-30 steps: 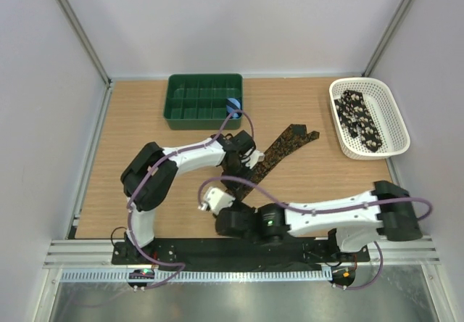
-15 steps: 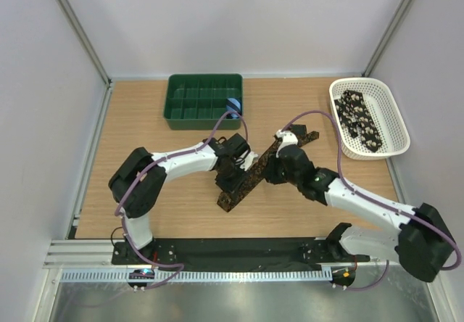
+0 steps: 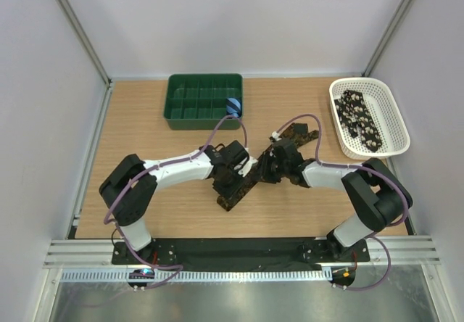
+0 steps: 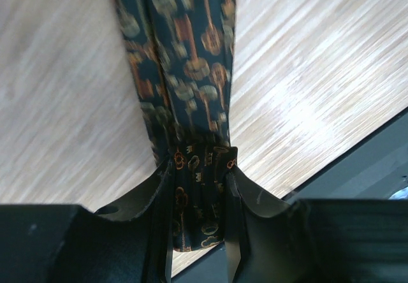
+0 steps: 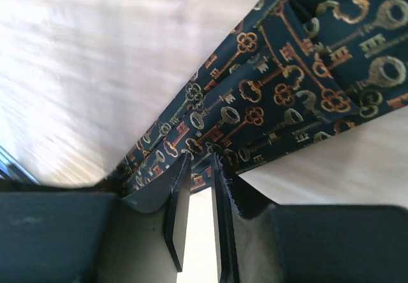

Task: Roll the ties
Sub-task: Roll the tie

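Note:
A dark tie [image 3: 299, 132] patterned with tan-orange keys lies slanted across the wooden table, from the middle toward the front. My left gripper [image 3: 232, 186] is shut on its near end. In the left wrist view a folded wad of the tie [image 4: 185, 41] fills the gap between the left gripper's [image 4: 199, 181] jaws. My right gripper [image 3: 267, 168] sits at the tie's middle. In the right wrist view the right gripper's [image 5: 199, 163] tips meet the tie's [image 5: 287, 85] edge with a narrow slit between the jaws; I cannot see whether they hold cloth. A black tie with pale spots [image 3: 359, 119] lies in the basket.
A white basket [image 3: 366, 154] stands at the back right. A green compartment tray [image 3: 203, 124] stands at the back, with a small blue roll [image 3: 233, 106] in its right end. The table's black front edge lies just beyond the tie's near end.
The right arm has come down to the tie's middle. The left gripper has drawn the tie's near end slightly forward, still gripping it.

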`<state>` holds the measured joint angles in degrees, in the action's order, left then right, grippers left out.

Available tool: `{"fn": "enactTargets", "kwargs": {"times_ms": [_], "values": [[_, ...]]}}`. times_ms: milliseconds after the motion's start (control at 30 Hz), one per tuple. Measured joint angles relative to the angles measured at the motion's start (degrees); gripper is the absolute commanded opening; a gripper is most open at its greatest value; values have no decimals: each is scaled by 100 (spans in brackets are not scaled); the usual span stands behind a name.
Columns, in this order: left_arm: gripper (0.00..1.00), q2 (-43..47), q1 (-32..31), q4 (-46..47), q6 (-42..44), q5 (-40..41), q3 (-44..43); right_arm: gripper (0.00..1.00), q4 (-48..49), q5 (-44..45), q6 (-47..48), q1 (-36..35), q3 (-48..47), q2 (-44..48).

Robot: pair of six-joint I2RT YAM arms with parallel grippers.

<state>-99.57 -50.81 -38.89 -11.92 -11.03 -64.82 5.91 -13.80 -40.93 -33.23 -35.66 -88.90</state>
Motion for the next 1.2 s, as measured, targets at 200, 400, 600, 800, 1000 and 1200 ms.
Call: {"fn": "enactTargets", "kwargs": {"times_ms": [200, 400, 600, 800, 1000, 1200], "values": [[20, 149, -295, 48, -90, 273, 328, 26, 374, -299, -70, 376, -22, -256], [21, 343, -553, 221, -291, 697, 623, 26, 627, -529, -70, 411, -122, -496], [22, 190, -599, 315, -546, 977, 590, 26, 610, -577, -37, 411, -308, -673], [22, 129, -603, 415, -737, 1191, 535, 27, 597, -708, 24, 533, -608, -970], [21, -396, -330, 546, -699, 1296, -98, 26, 553, -874, 94, 955, -1279, -1539], [21, -1121, 140, 686, -487, 1344, -1045, 26, 358, -857, 247, 1506, -2028, -2044]]}}
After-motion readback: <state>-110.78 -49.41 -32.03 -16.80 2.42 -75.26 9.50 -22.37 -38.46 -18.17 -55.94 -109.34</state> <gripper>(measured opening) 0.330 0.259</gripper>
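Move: My left hand already pinches the near end of the tie. The tie runs off slantwise, its far folded end about 23 cm ahead and 21 cm to the right of that hand. From my right hand, whose nearly shut tips are down at the tie, this far end lies some 16 cm ahead and 12 cm right, the green tray about 25 cm ahead and 17 cm left, and the white basket roughly 19 cm ahead and 34 cm right. I shift the whole tie forward over the table with both hands. My right hand keeps its narrow finger gap and slides level along the table about 14 cm forward, slowly at first, then fast. My left hand keeps its pinch, eases back and sinks some 2 cm, then swings forward and a little right to finish about 9 cm ahead, turning slightly counter-clockwise. ##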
